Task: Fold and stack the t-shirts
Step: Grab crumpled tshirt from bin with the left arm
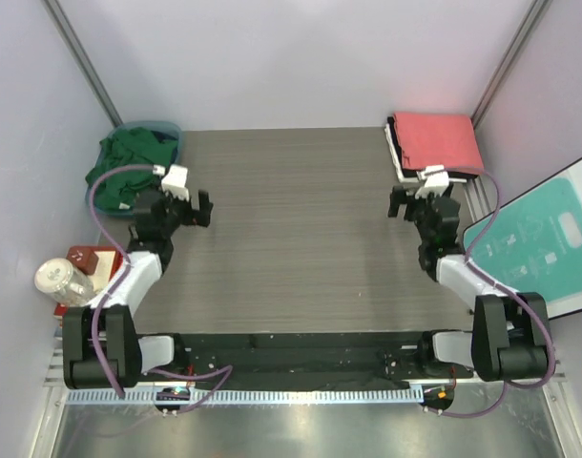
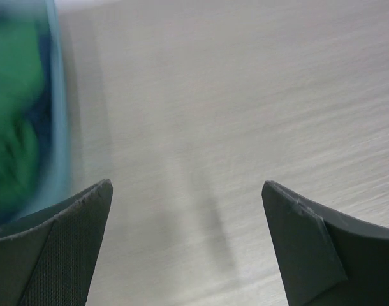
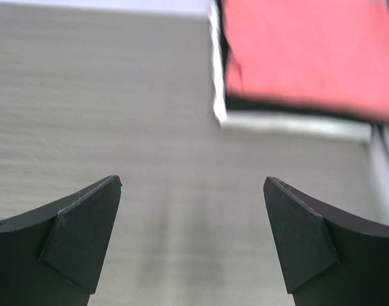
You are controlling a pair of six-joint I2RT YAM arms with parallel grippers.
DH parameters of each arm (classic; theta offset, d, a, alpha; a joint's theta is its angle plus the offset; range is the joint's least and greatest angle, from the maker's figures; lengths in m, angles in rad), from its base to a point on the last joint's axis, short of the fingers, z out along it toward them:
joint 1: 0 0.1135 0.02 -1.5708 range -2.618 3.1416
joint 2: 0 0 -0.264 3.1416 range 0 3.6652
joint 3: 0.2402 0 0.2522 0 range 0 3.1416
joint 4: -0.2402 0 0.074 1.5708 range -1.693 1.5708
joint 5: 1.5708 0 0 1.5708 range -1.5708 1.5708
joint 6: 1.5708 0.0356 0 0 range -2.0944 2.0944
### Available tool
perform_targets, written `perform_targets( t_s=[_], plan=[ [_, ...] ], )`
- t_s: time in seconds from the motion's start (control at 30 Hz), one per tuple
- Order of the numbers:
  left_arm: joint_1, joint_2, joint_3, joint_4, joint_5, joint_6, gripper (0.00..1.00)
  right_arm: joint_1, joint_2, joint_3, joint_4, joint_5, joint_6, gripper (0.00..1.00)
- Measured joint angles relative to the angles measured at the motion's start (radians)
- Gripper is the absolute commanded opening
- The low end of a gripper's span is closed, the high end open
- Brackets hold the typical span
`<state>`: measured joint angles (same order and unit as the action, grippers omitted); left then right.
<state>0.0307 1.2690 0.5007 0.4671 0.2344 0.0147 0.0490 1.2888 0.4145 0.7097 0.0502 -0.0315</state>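
A crumpled dark green t-shirt (image 1: 127,164) lies in the teal tub (image 1: 155,126) at the back left; the left wrist view shows it as a green blur (image 2: 13,121) behind the tub wall (image 2: 57,115). At the back right sits a folded stack with a coral-red t-shirt (image 1: 439,141) on top. In the right wrist view the red one (image 3: 309,51) has black (image 3: 271,102) and white (image 3: 290,122) edges under it. My left gripper (image 1: 186,208) (image 2: 185,185) hovers open over bare table just right of the tub. Just in front of the stack, my right gripper (image 1: 420,198) (image 3: 192,180) is open and empty.
A teal-and-white instruction board (image 1: 544,243) leans at the right edge. A clear jar (image 1: 62,280) and a red-brown box (image 1: 86,258) sit at the left edge beside the left arm. Grey wood-grain table (image 1: 301,239) spans between the arms, with white walls around.
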Motion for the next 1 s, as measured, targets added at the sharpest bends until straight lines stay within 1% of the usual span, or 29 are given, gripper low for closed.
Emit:
perform_targets(
  t_s=[0.07,0.13,0.17,0.23,0.27,0.33,0.37,0.43,0.5,0.57,0.67,0.8,0.83,1.0],
  plan=[
    [-0.001,-0.048,0.177,-0.232,0.076,0.092,1.0,-0.001,-0.038,0.138,-0.164,-0.083,-0.078,1.0],
    [-0.003,-0.054,0.351,-0.412,0.115,0.175,1.0,0.0,-0.04,0.269,-0.296,-0.135,-0.132,1.0],
    [-0.006,-0.04,0.458,-0.518,0.107,0.205,1.0,0.002,-0.028,0.346,-0.388,-0.138,-0.135,1.0],
    [-0.011,0.016,0.631,-0.661,0.077,0.244,1.0,0.003,0.024,0.52,-0.556,-0.139,-0.134,1.0],
    [-0.013,0.078,0.762,-0.792,0.039,0.264,1.0,0.003,0.056,0.595,-0.633,-0.14,-0.137,1.0],
    [-0.016,0.228,1.009,-0.963,-0.056,0.303,1.0,0.001,0.144,0.771,-0.785,-0.139,-0.151,1.0],
    [-0.016,0.309,1.119,-1.03,-0.129,0.317,1.0,0.001,0.182,0.839,-0.852,-0.139,-0.159,1.0],
    [-0.014,0.441,1.241,-1.11,-0.287,0.349,1.0,0.0,0.267,0.973,-0.982,-0.134,-0.183,1.0],
    [-0.009,0.519,1.263,-1.146,-0.423,0.38,1.0,0.0,0.34,1.062,-1.051,-0.125,-0.196,1.0],
    [-0.002,0.588,1.25,-1.162,-0.555,0.417,1.0,0.0,0.41,1.14,-1.118,-0.118,-0.204,1.0],
    [0.016,0.653,1.215,-1.16,-0.686,0.453,1.0,0.0,0.527,1.273,-1.234,-0.116,-0.22,1.0],
    [0.056,0.668,1.133,-1.079,-0.756,0.495,1.0,0.0,0.657,1.441,-1.343,-0.112,-0.23,1.0],
    [0.07,0.671,1.119,-1.055,-0.766,0.506,1.0,0.0,0.684,1.479,-1.373,-0.112,-0.229,0.98],
    [0.122,0.71,1.114,-0.947,-0.773,0.529,0.94,0.0,0.764,1.619,-1.481,-0.111,-0.228,0.97]
  ],
)
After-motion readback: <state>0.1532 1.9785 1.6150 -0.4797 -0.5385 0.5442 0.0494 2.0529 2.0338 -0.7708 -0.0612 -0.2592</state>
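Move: Ahead and to the left of the left hand, the crumpled green t-shirt lies in the blue bin, about 11 cm farther out, 13 cm left and some 9 cm lower; the bin is centred on it. The brown box sits roughly 11 cm back and 21 cm left of that hand. From the right hand the red shirt stack is about 20 cm ahead, 7 cm right and 11 cm below, and the green t-shirt 11 cm ahead and 62 cm left. Arcing up some 16 cm and forward, the left hand then swings about 20 cm left and sinks back almost to its starting height over the bin's near-left part, left side rolling up and open fingers tipping down towards the green t-shirt. The open right hand rises, then goes 15 cm forward towards the red shirt stack, sinking again and tipping down some 35 degrees. ##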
